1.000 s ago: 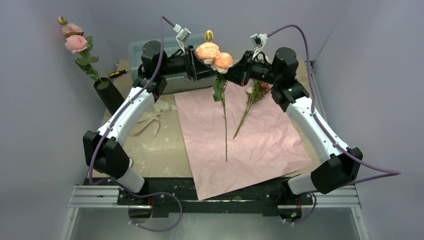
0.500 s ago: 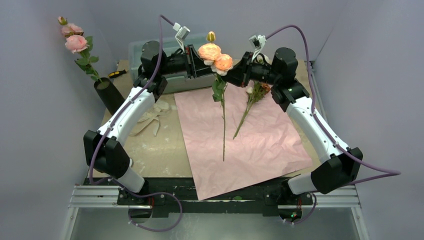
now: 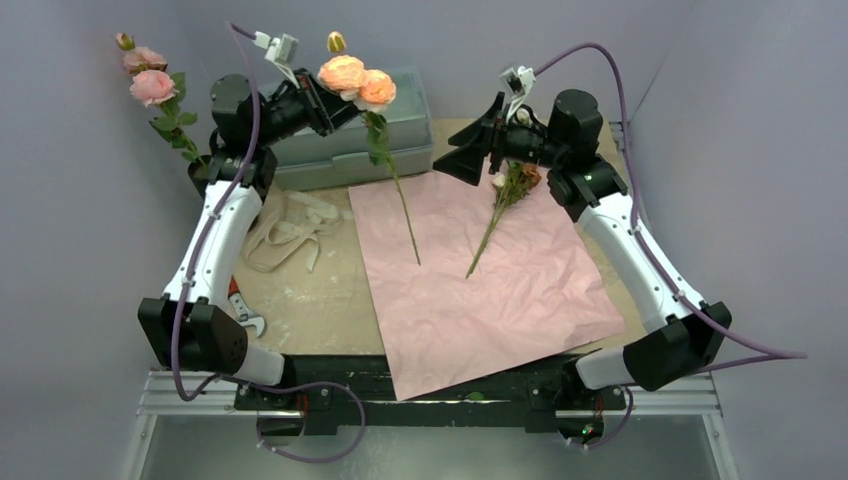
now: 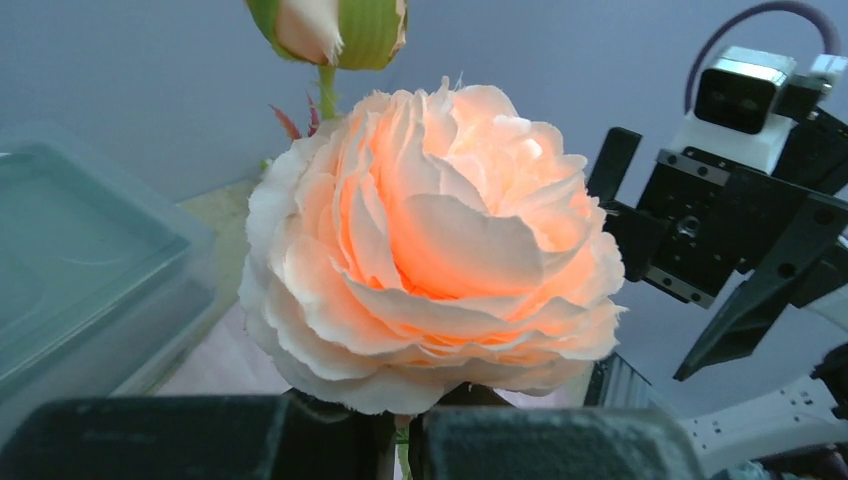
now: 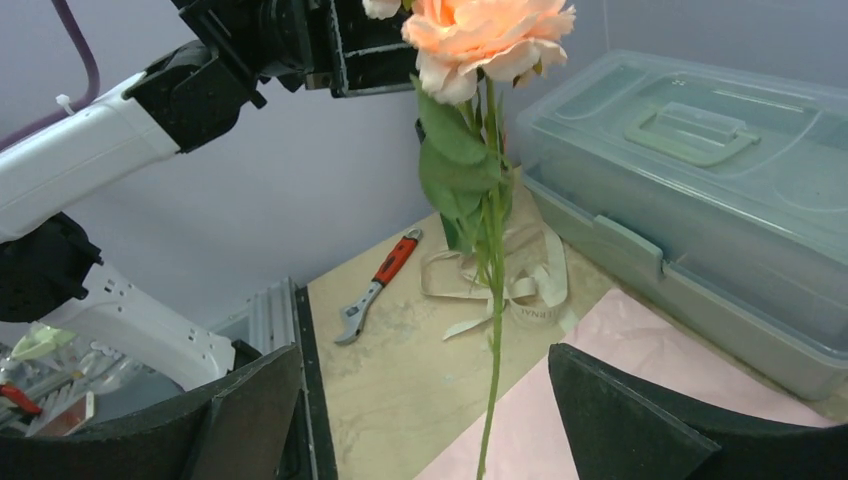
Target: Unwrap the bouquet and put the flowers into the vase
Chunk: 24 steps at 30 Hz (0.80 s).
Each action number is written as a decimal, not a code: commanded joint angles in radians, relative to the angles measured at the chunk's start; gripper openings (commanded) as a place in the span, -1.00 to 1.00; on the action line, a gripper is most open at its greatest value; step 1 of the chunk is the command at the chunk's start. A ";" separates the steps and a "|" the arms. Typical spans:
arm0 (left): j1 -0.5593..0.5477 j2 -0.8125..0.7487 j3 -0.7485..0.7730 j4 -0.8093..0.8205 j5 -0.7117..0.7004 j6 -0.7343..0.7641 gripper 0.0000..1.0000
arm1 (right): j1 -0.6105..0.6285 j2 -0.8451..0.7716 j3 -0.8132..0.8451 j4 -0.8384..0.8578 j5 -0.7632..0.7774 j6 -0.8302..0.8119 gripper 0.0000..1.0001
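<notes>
My left gripper (image 3: 350, 103) is shut on the stem just under two peach flowers (image 3: 358, 80) and holds them high at the back left; the long green stem hangs free over the pink paper (image 3: 500, 290). In the left wrist view a big peach rose (image 4: 435, 250) fills the frame above the shut gripper (image 4: 405, 445). The right gripper (image 3: 458, 160) stands open and empty, apart from that stem (image 5: 490, 370). More flowers (image 3: 512, 185) lie on the paper below it. The black vase (image 3: 198, 172), mostly hidden behind my left arm, holds pink roses (image 3: 150, 85).
A pale green toolbox (image 3: 405, 125) sits at the back, behind the paper. Loose beige ribbon (image 3: 290, 225) lies left of the paper. An orange-handled wrench (image 3: 240, 308) rests near my left arm's base. Grey walls close in on both sides.
The right gripper let go of the peach flowers and opened wide. My left arm swung left and up, carrying the flowers toward the vase side.
</notes>
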 commanded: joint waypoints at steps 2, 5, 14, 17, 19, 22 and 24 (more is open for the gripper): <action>0.085 -0.104 0.118 -0.171 -0.177 0.200 -1.00 | 0.005 -0.048 0.065 -0.054 -0.018 -0.069 0.96; 0.167 -0.129 0.196 -0.265 -0.307 0.266 -1.00 | 0.005 -0.046 0.076 -0.081 -0.016 -0.082 0.97; 0.317 -0.121 0.489 -0.437 -0.696 0.467 -1.00 | 0.005 -0.040 0.122 -0.168 0.006 -0.148 0.97; 0.321 -0.087 0.594 -0.479 -0.832 0.515 -1.00 | 0.007 -0.035 0.134 -0.190 0.010 -0.172 0.97; 0.323 -0.065 0.645 -0.494 -0.880 0.543 -1.00 | 0.005 -0.033 0.136 -0.203 0.014 -0.191 0.97; 0.324 -0.036 0.690 -0.505 -0.926 0.568 -1.00 | 0.006 -0.039 0.117 -0.202 0.019 -0.216 0.97; 0.328 -0.023 0.715 -0.510 -0.935 0.583 -1.00 | 0.005 -0.043 0.107 -0.192 0.020 -0.217 0.97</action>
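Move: The left hand holds the peach roses by the stem. The black vase stands roughly 32 cm to its left and 5 cm ahead, its middle about 30 cm lower; the pink roses in it reach hand height, some 36 cm left and 2 cm ahead. The toolbox lies 25 cm ahead, 8 cm left; the loose ribbon 19 cm left, 3 cm ahead, both far below. From the right hand, the vase is about 46 cm left, 12 cm ahead. Leftward and steeply upward in one quick sweep, the left hand carries the peach roses across towards the vase's side of the table, about 26 cm left and 21 cm up, drifting slightly back late on. The wrist swings some 70 degrees counter-clockwise and tips the fingers upward, so they end pointing forward; they stay shut on the stem. ##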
